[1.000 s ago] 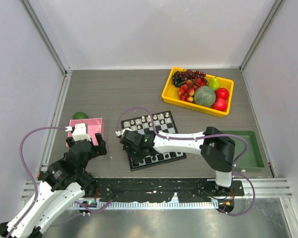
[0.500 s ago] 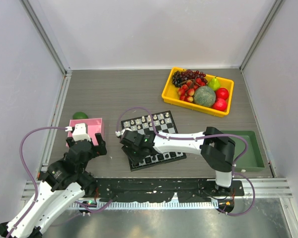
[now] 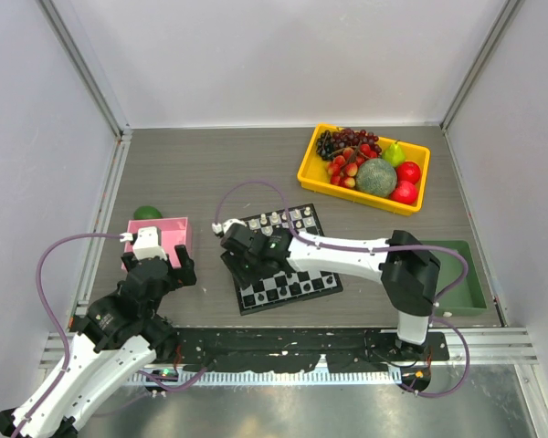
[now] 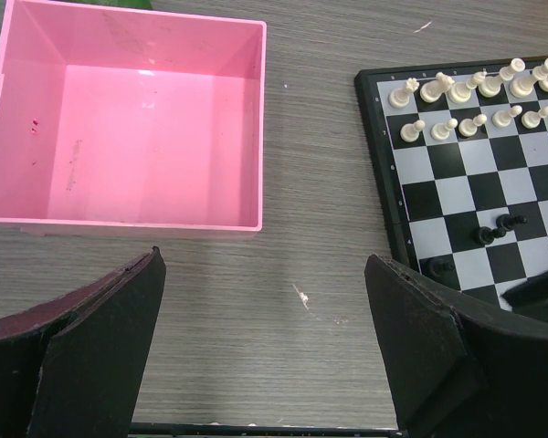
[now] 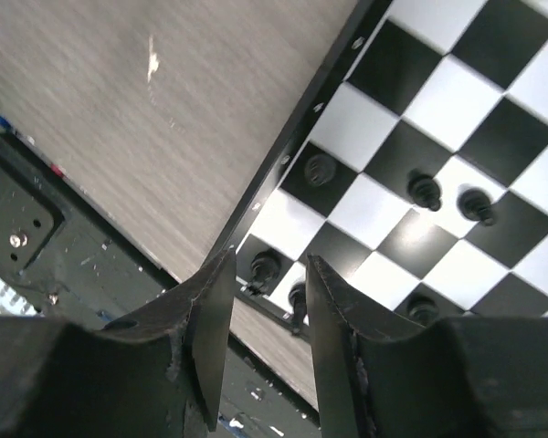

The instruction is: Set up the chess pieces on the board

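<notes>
The board lies at the table's middle. White chess pieces fill two rows along its far edge, and black chess pieces stand on its near rows. Over the board's near-left corner hovers my right gripper. It is open, with only a narrow gap between its jaws and nothing held. Two black pieces on the corner squares show through that gap, below the fingers. Left of the board, my left gripper stands wide open over bare table, close to the pink tray.
A yellow bin of fruit stands at the back right. To the right of the board, behind the right arm, is a green tray. A small green object lies behind the pink tray. The black base rail runs along the near edge.
My right gripper's jaws have parted, and it has risen a little above the board's near-left squares. The left arm has not moved.
</notes>
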{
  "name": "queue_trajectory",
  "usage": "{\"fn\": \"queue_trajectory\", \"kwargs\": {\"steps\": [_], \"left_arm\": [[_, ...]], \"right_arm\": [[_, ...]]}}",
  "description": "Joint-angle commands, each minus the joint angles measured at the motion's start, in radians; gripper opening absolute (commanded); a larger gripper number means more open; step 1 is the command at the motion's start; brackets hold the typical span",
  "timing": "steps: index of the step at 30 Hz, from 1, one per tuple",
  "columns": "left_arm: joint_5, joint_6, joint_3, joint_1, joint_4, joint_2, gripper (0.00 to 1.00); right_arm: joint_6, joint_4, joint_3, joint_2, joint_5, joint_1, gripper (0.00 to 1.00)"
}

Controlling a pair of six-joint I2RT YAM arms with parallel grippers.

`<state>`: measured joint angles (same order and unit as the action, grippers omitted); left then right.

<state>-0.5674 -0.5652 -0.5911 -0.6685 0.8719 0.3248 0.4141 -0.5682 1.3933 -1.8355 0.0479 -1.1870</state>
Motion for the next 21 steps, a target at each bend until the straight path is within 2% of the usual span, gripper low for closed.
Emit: {"fn": "queue_trajectory", "kwargs": {"steps": [1, 13, 21], "left_arm": [[-0.026, 0.004, 0.000, -0.003, -0.039, -0.010, 0.99], [-0.029, 0.002, 0.001, -0.003, -0.036, -0.009, 0.99], [-0.031, -0.001, 0.001, -0.002, -0.036, -0.009, 0.99]], "right_arm": [[-0.017, 0.005, 0.067, 0.027, 0.032, 0.050, 0.42], [-0.052, -0.024, 0.194, -0.122, -0.008, 0.073, 0.42], [-0.049, -0.039, 0.208, -0.171, -0.005, 0.072, 0.42]]}}
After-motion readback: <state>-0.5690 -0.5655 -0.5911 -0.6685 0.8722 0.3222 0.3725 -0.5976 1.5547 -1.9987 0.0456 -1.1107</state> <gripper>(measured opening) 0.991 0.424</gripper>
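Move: The half-open right hand is going for the black pawn alone near the board's left edge: about 4 cm ahead, 1 cm left and 4 cm below it. The corner black piece stands about 2 cm back and 1 cm right of the hand, its neighbour about 1 cm back and 3 cm right. Two more black pieces stand roughly 7 cm ahead, 4 and 6 cm right. From the left hand the pawn is about 15 cm right, 1 cm ahead and 11 cm lower. Heading for the lone black pawn, the empty right hand travels about 5 cm forward in a low arc along the board's left edge, away from the corner piece. It rises some 1.5 cm, edges a little left, then sinks about 3.5 cm from the top of the arc until the fingertips come close over the pawn. The fingers stay partly open; no touch can be seen. ##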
